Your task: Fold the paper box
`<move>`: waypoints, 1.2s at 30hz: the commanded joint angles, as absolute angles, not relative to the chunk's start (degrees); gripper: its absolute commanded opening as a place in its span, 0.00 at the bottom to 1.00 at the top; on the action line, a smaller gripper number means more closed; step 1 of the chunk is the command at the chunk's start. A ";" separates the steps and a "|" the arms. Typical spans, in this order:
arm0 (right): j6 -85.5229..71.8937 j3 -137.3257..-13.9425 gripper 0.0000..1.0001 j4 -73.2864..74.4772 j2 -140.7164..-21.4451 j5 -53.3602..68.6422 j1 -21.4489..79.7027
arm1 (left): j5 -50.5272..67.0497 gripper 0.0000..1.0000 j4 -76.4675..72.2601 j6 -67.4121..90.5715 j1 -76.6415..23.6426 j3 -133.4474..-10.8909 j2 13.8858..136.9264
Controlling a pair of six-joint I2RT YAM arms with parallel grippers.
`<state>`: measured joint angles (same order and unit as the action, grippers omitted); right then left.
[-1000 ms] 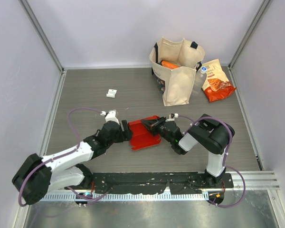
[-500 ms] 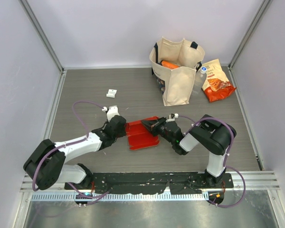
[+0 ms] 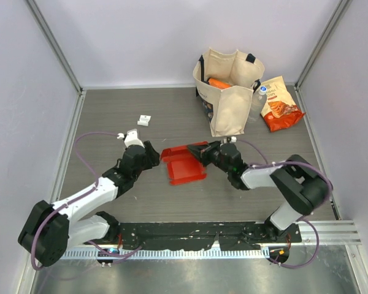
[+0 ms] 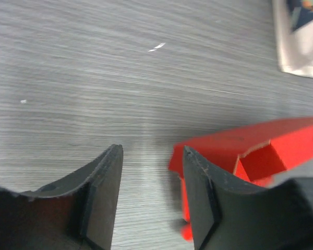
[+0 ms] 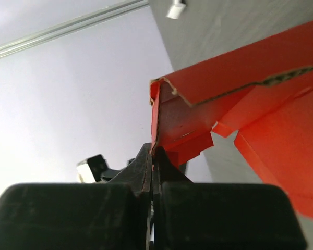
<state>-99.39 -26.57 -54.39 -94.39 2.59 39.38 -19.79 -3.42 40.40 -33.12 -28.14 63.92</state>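
The red paper box is held up, partly folded, above mid table, its walls half raised. My right gripper is shut on the box's right-hand flap; the right wrist view shows the thin red card edge pinched between the closed jaws of the right gripper. My left gripper stands just left of the box, open and holding nothing. In the left wrist view only bare table shows between the fingers of the left gripper, and the box sits behind and to the right of the right finger.
A beige tote bag stands at the back, with an orange-red snack bag to its right. A small white piece lies at back left. Walls enclose the table on three sides.
The left gripper has drawn back left off the box's left edge and partly closed. The right arm has stretched out, carrying the box slightly farther back.
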 commanded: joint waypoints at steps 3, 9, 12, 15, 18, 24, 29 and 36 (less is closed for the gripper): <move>-101.86 -38.22 0.01 -28.94 -82.55 4.21 36.22 | -9.86 0.66 -8.79 43.06 -32.87 -26.99 57.84; -103.17 -45.52 0.00 -13.11 -77.96 4.57 32.53 | -8.52 0.71 -12.47 44.39 -31.20 -20.94 46.33; -106.60 -47.54 0.00 -10.82 -77.26 7.02 31.91 | -10.81 0.74 -17.91 44.30 -31.20 -17.77 43.07; -109.77 -49.74 0.00 -8.79 -77.34 9.40 31.73 | -13.26 0.75 -28.35 42.02 -31.29 -14.78 45.25; -111.27 -52.02 0.00 -8.18 -77.61 10.55 31.73 | -18.01 0.72 -34.80 40.87 -31.11 -16.33 50.69; -111.97 -56.33 0.00 -6.07 -77.26 11.77 31.38 | -10.30 0.50 -18.91 54.53 -25.33 -25.76 58.61; -112.76 -58.18 0.01 -5.71 -76.91 14.06 30.76 | 6.83 0.69 -40.59 65.47 -16.71 -18.28 61.95; -113.03 -59.94 0.00 -5.62 -75.50 17.40 27.95 | 27.40 0.78 -60.86 73.73 -10.82 -22.14 73.90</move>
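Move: The left gripper is empty and half open. The paper box's middle lies about 12 cm to its right, 3 cm back and 3 cm lower; the small white piece is 15 cm ahead, 3 cm to the left and 9 cm down. From the right gripper, already pinching the box's far right corner, the box's middle is some 5 cm left, 5 cm back and 4 cm down; the tote bag stands about 16 cm ahead and 10 cm to the right. Keep the right fingers shut on the box's corner and raise it some 16 cm, going forward about 4 cm mainly in the first part of the lift and tipping the fingers slightly down. Meanwhile, bring the empty left gripper up about 6 cm, back a little at first, then forward, opening it wider and rolling its left side down some 40 degrees, staying on the box's left. ##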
